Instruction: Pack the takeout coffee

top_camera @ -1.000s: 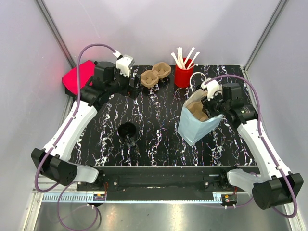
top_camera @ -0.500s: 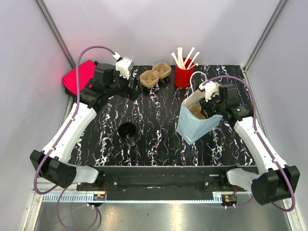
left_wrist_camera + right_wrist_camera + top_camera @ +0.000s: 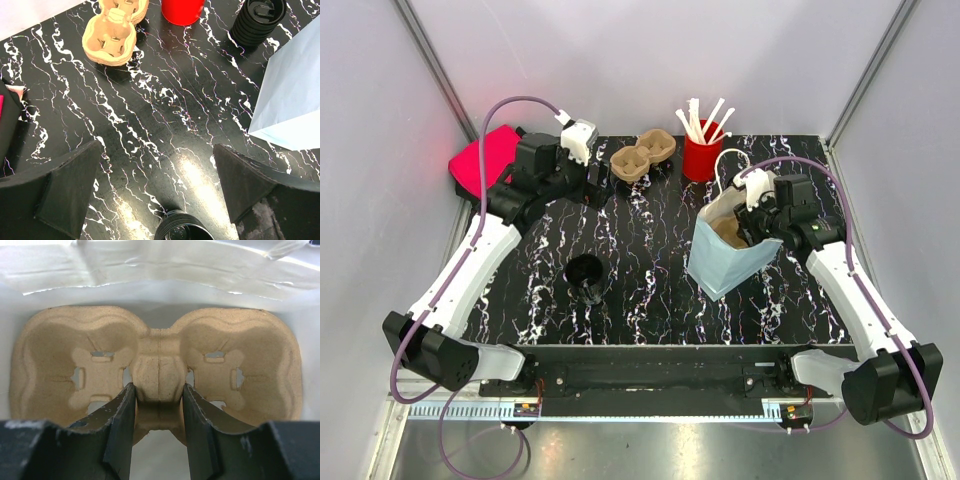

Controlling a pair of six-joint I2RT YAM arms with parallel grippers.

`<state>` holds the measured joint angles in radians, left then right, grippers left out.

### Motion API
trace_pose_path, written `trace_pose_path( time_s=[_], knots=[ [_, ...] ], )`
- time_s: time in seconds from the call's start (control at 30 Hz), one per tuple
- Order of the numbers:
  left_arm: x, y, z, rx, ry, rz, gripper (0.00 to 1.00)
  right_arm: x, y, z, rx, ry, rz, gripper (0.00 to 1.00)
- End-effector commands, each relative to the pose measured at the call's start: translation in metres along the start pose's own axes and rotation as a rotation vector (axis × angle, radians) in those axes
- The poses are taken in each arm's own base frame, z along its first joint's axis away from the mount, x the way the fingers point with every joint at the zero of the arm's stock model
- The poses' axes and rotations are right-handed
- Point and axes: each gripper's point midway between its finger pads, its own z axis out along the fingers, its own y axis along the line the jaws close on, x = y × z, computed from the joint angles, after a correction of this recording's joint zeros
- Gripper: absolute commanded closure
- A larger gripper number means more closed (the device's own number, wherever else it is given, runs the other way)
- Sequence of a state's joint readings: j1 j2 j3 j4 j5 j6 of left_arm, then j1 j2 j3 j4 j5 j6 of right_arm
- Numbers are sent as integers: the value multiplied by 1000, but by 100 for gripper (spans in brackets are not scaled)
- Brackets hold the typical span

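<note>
The takeout coffee (image 3: 257, 20), a short black cup with ribbed sides and a black lid, stands at the back of the table to the right of the red cup (image 3: 182, 10). My left gripper (image 3: 157, 146) hangs open and empty over the table's back left (image 3: 598, 180), well short of that cup. My right gripper (image 3: 159, 390) reaches into the pale blue paper bag (image 3: 725, 262) and is shut on the middle ridge of a tan cardboard cup carrier (image 3: 75, 355). The carrier (image 3: 728, 232) sits inside the bag.
A stack of lidless black cups (image 3: 585, 275) stands left of centre, at the bottom edge of the left gripper's view (image 3: 182, 232). More tan carriers (image 3: 642, 158) lie at the back. The red cup holds white stirrers (image 3: 703, 120). A pink object (image 3: 480, 160) sits off the back-left corner.
The right arm with the carrier moved slightly down early on, then held still. The left gripper barely moved.
</note>
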<state>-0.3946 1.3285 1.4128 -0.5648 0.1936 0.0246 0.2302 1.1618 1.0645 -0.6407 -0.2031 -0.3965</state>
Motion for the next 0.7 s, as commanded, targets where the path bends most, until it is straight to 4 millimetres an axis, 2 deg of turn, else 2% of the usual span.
trace_pose_path(
  time_s=[0.0, 0.17, 0.23, 0.27, 0.67],
  knots=[
    [-21, -1, -6, 4, -86, 11, 1, -21, -2, -13, 12, -49, -24, 57],
    [-21, -1, -8, -1, -91, 13, 1, -23, -3, -19, 17, -52, -35, 38],
    [-23, -1, -9, -1, -95, 16, 1, -25, -3, -22, 19, -55, -36, 36],
    [-22, -1, -9, -1, -94, 16, 1, -26, -3, -23, 20, -56, -39, 31],
    [-27, -1, -15, -5, -106, 21, 1, -41, -3, -45, 25, -81, -60, 9]
  ],
)
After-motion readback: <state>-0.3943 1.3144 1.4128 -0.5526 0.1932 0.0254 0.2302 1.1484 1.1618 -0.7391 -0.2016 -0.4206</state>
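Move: The right hand is in the mouth of the paper bag, still pinching the cup carrier's middle ridge, with the bag's floor almost straight below it, some 16 cm down. The black cup stands about 10 cm ahead and 14 cm below it, behind the bag, and the red straw holder roughly 22 cm ahead, 9 cm left and 13 cm below. From the idle left hand, the bag floor lies about 30 cm right, 4 cm back and 26 cm lower. The right fingers spread from their half-shut pinch to nearly wide open, letting go of the carrier's middle ridge inside the bag. As they open, the hand backs upward towards the bag's mouth, slowly at first and then faster, about 3 cm in all, with the wrist keeping its downward slant. ##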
